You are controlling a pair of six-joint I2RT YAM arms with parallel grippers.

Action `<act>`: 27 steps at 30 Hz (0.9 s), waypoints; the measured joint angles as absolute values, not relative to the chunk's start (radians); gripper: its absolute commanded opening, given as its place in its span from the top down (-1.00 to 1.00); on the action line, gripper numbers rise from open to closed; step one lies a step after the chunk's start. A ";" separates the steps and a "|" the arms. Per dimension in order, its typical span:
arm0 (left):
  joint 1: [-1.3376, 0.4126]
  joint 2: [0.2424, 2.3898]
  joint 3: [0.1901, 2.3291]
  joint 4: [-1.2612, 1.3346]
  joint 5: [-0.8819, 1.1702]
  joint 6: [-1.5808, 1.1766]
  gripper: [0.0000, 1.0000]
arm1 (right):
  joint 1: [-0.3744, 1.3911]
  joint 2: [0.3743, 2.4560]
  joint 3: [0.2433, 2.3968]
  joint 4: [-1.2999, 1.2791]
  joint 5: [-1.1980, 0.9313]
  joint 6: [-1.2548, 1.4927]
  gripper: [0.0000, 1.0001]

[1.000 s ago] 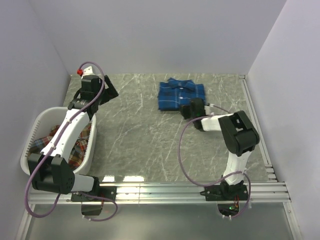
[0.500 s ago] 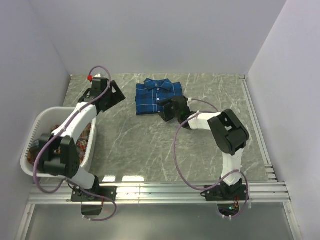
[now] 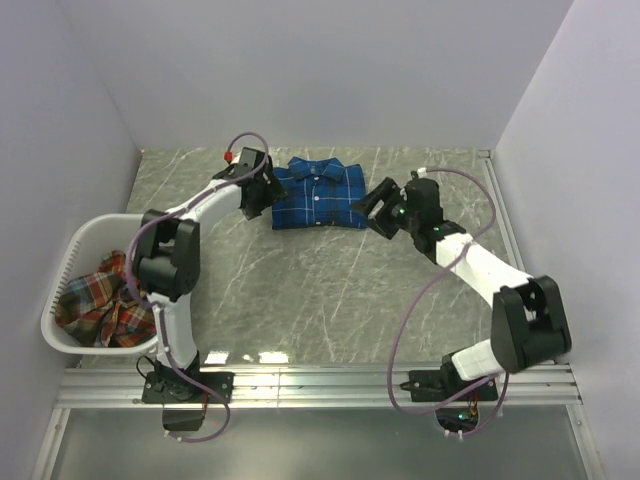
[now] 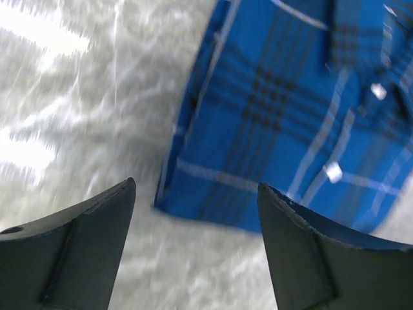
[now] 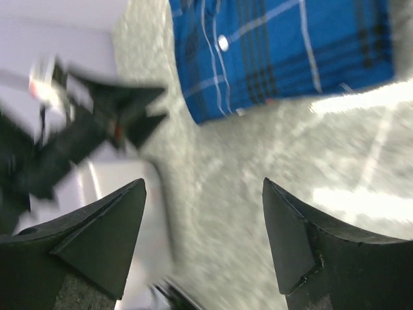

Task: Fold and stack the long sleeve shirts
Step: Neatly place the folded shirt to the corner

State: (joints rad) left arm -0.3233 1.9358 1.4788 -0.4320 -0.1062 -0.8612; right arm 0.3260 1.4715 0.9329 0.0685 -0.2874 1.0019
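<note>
A folded royal blue plaid shirt (image 3: 318, 195) with white buttons lies flat at the back middle of the table; it also shows in the left wrist view (image 4: 290, 110) and the right wrist view (image 5: 284, 45). My left gripper (image 3: 262, 197) is open and empty at the shirt's left edge (image 4: 197, 194). My right gripper (image 3: 378, 208) is open and empty just right of the shirt, over bare table (image 5: 203, 194). A red-orange plaid shirt (image 3: 100, 300) lies crumpled in the basket at the left.
The white laundry basket (image 3: 60, 275) stands at the left edge of the marble-patterned table (image 3: 300, 290). Walls close in at the back and both sides. A metal rail runs along the front edge.
The blue shirt was slid left to the back middle. My right gripper has drawn back off it to its right. My left arm swung right from the basket to the shirt's left edge.
</note>
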 measured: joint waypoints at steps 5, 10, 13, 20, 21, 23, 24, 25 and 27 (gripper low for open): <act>-0.320 2.094 1.602 -0.436 -0.131 -0.834 -0.48 | 0.308 1.362 0.844 0.019 -0.343 0.873 -0.57; -0.321 2.180 1.652 -0.439 -0.130 -0.802 -0.09 | 0.298 1.344 0.803 -0.010 -0.373 0.810 -0.56; -0.321 2.200 1.686 -0.439 -0.128 -0.792 0.35 | 0.287 1.344 0.786 -0.024 -0.388 0.786 -0.55; -0.311 2.258 1.766 -0.462 -0.170 -0.759 0.99 | 0.278 1.344 0.783 -0.033 -0.410 0.747 -0.54; -0.305 2.260 1.772 -0.468 -0.180 -0.752 0.99 | 0.278 1.345 0.784 -0.036 -0.411 0.741 -0.54; -0.282 2.261 1.776 -0.480 -0.205 -0.738 0.99 | 0.278 1.346 0.784 -0.041 -0.412 0.731 -0.54; -0.266 2.261 1.780 -0.489 -0.221 -0.726 0.99 | 0.278 1.347 0.784 -0.044 -0.413 0.727 -0.53; -0.248 2.262 1.785 -0.498 -0.239 -0.716 0.94 | 0.278 1.348 0.784 -0.046 -0.413 0.722 -0.53; -0.200 2.271 1.816 -0.532 -0.290 -0.688 0.86 | 0.277 1.351 0.784 -0.051 -0.413 0.714 -0.53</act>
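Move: The spot on the folded shirt's left edge that the left hand goes for lies about 5 cm ahead of it, 1 cm to its right and 7 cm below. From the same hand, the shirt's middle is some 2 cm ahead and 12 cm to the right, its collar about 7 cm ahead and 11 cm right. From the right hand, that edge spot is roughly 22 cm left, 6 cm ahead and 16 cm down. Left hand sinks 6 cm forward, pinches the shirt's left edge, then drags it left; right backs off 6 cm. ##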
